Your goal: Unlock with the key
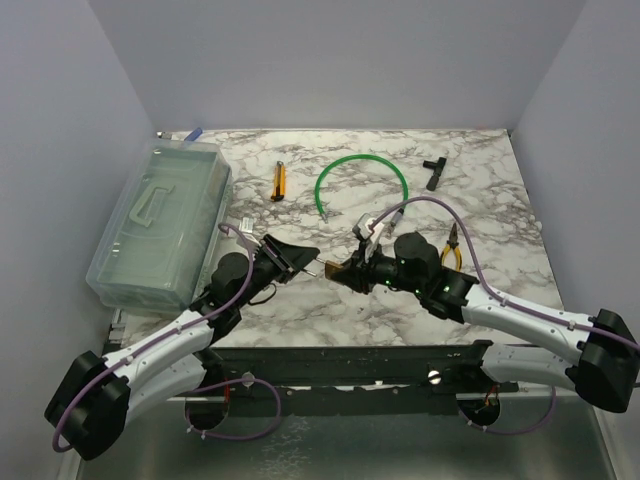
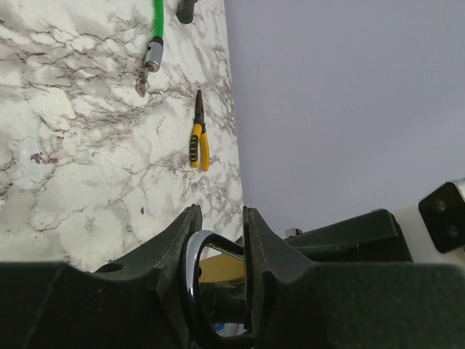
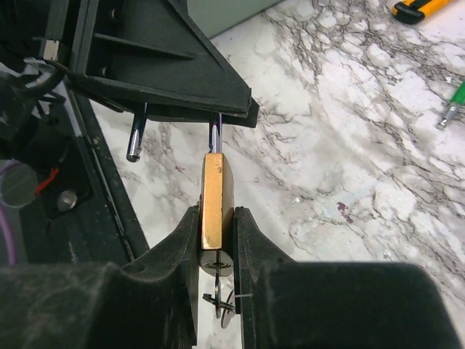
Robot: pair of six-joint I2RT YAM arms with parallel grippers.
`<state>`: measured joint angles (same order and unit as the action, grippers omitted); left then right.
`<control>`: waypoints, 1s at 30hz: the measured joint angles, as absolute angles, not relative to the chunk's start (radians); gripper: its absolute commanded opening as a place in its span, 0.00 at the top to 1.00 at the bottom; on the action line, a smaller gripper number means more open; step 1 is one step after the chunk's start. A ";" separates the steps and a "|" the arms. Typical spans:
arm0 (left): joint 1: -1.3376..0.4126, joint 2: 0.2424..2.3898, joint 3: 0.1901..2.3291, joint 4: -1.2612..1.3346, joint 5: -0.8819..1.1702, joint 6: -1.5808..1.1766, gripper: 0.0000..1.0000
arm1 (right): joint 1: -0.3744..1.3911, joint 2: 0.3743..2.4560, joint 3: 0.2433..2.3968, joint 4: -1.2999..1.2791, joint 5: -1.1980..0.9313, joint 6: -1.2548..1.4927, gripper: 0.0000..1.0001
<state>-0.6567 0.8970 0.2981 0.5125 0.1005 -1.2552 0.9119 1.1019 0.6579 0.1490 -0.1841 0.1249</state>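
The brass padlock is held in the air between both arms. My right gripper is shut on its brass body. The tiny silvery key sticks in the keyhole at the body's near end, with a small ring hanging from it. My left gripper is shut on the steel shackle. In the right wrist view one shackle leg enters the body and the other leg hangs free beside it. In the top view the padlock sits between the left gripper and the right gripper.
A clear plastic box stands at the left. A yellow utility knife, a green cable loop and a black T-shaped piece lie at the back. Yellow pliers lie behind the right arm.
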 measured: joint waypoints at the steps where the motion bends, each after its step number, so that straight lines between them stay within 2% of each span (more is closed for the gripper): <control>1: -0.655 0.899 0.309 0.490 0.101 -1.254 0.69 | 0.921 1.107 0.667 0.136 -0.170 0.105 0.99; 5: -0.648 0.905 0.353 0.403 0.098 -1.233 0.68 | 0.964 1.132 0.696 0.099 -0.096 0.030 0.99; 12: -0.639 0.947 0.402 0.266 0.096 -1.183 0.60 | 1.039 1.204 0.722 0.060 0.053 -0.046 0.99; 18: -0.639 0.969 0.441 0.171 0.116 -1.166 0.45 | 1.081 1.244 0.732 0.065 0.161 -0.086 0.99; 30: -0.612 1.018 0.519 0.120 0.179 -1.134 0.43 | 1.109 1.323 0.733 0.065 0.278 -0.133 0.99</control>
<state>-0.6117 1.0183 0.5186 0.1196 0.1787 -1.1336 1.1088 1.3228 0.7326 0.0647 0.2779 -0.1326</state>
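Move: Between the left fingertips, about 1 cm back and 1 cm below their midpoint, is the swung-out shackle. The padlock body is some 3 cm back, 4 cm right and 1 cm below that hand. The right hand pinches this body about 1 cm ahead and 2 cm left of its own midpoint, with the shackle roughly 2 cm ahead and 5 cm left, level. On the table some 18 cm below, the near hose end lies about 14 cm ahead and 4 cm left of the right hand. Lowering the padlock body about 6 cm and easing it 2 cm forward, the right hand keeps its pinch while its fingers tip further down, nearly 30 degrees in all. The left hand sinks almost 4 cm with it, tipping its fingers down some 15 degrees, then opens them plainly, ending its pinch on the shackle, and rises about 1 cm. ##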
